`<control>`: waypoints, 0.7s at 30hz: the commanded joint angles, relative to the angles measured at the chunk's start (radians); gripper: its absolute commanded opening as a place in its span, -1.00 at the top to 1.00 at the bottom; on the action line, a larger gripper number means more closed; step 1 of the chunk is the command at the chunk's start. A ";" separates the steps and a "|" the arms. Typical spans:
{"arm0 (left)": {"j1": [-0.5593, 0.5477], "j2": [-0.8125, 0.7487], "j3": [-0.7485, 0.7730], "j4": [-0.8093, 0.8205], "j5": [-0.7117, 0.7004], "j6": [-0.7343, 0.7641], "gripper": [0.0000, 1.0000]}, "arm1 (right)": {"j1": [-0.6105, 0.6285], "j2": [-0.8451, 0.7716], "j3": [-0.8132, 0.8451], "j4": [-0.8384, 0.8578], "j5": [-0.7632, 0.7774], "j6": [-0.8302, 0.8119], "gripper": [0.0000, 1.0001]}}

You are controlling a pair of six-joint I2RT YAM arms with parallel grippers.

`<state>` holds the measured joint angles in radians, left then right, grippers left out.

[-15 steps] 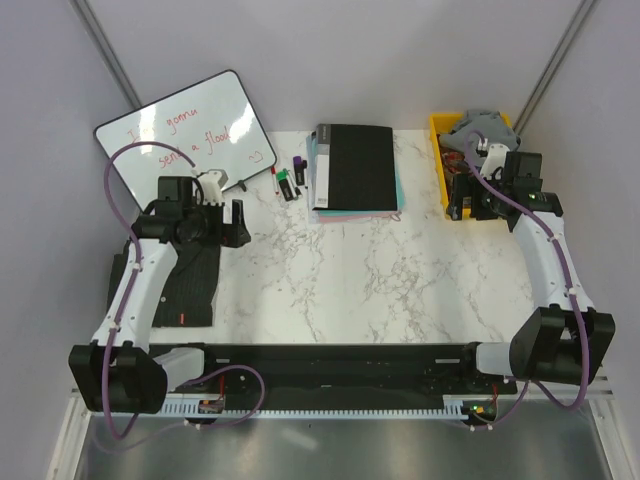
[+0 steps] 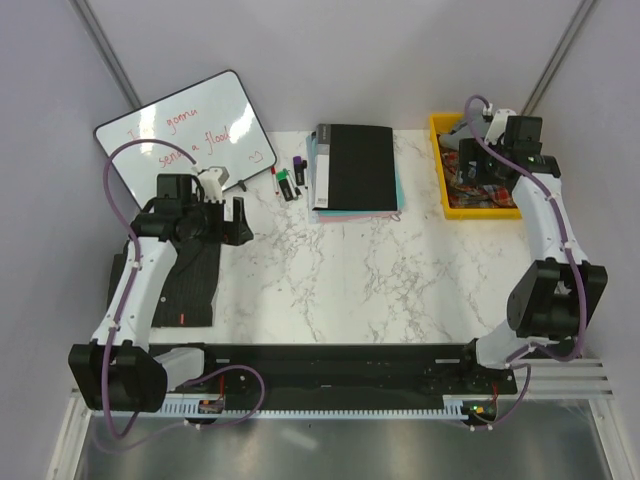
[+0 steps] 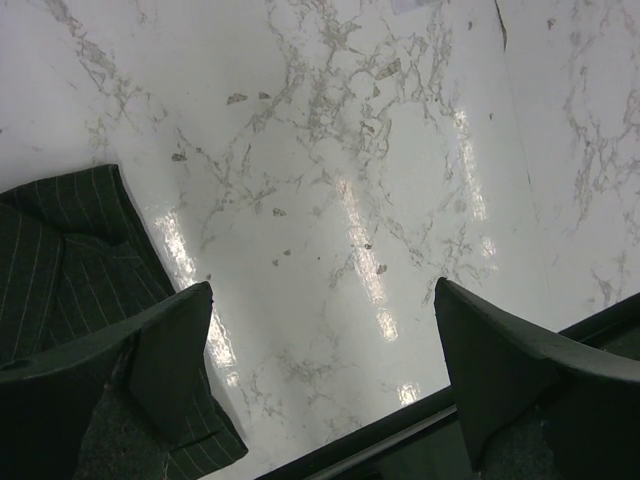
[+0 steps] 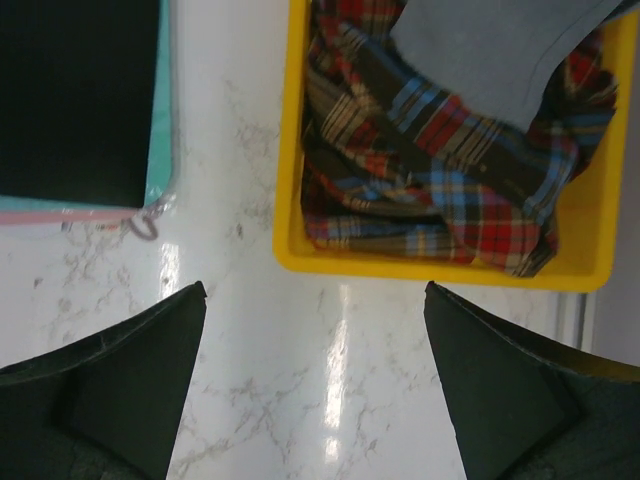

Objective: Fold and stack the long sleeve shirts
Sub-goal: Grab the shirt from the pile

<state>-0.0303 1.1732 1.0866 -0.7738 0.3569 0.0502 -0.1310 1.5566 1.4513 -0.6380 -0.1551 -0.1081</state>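
The dark charcoal striped shirt (image 2: 190, 290) lies folded at the table's left edge; its corner shows in the left wrist view (image 3: 60, 240). My left gripper (image 2: 235, 222) is open and empty (image 3: 322, 288), above bare table just right of that shirt. The plain grey shirt (image 4: 500, 50) lies on a plaid shirt (image 4: 430, 170) in the yellow bin (image 4: 290, 150) at the back right (image 2: 480, 211). In the top view the grey shirt (image 2: 458, 130) is partly hidden by my right arm. My right gripper (image 2: 468, 168) is open and empty (image 4: 315, 289), held high just in front of the bin's near wall.
A flat black book with a teal edge (image 2: 355, 165) lies at the back middle, left of the bin (image 4: 80, 100). A whiteboard (image 2: 185, 135) leans at the back left, with markers (image 2: 285, 182) beside it. A black rail runs along the near edge.
My right arm has stretched toward the back and its gripper now sits over the yellow bin's front. The left arm has barely moved.
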 commanded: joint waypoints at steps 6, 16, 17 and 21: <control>-0.002 0.049 0.107 0.013 0.119 0.016 -0.99 | -0.002 0.384 0.417 0.146 0.170 0.021 -0.96; -0.002 0.083 0.099 0.015 0.100 0.028 -0.99 | -0.001 0.689 0.610 0.319 0.284 0.059 -0.96; -0.002 0.085 0.098 0.016 0.099 0.028 -0.99 | 0.001 0.720 0.621 0.324 0.302 0.056 -0.94; -0.002 0.077 0.095 0.015 0.074 0.030 -0.99 | 0.001 0.746 0.675 0.322 0.316 0.030 0.02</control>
<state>-0.0303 1.2560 1.1664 -0.7715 0.4465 0.0502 -0.1310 2.2959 2.0407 -0.3676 0.1101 -0.0757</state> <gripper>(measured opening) 0.993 0.720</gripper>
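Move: From the right hand, the gray shirt heaped on the pile lies about 20 cm ahead, 8 cm to the right and 12 cm below. The plaid shirt is nearer in the same yellow bin, roughly 9 cm ahead, 8 cm right and 15 cm down; the black folder lies some 15 cm ahead, 27 cm left and 18 cm lower. From the left hand, the gray shirt is around 33 cm ahead, 57 cm right and 10 cm below. The right fingers come down onto the gray shirt and begin to close on it, gathering cloth between the tips. To get there the hand sweeps forward about 20 cm over the yellow bin, drifting right, first nearly level and then sinking some 10 cm, its wrist turning roughly 15 degrees clockwise. ##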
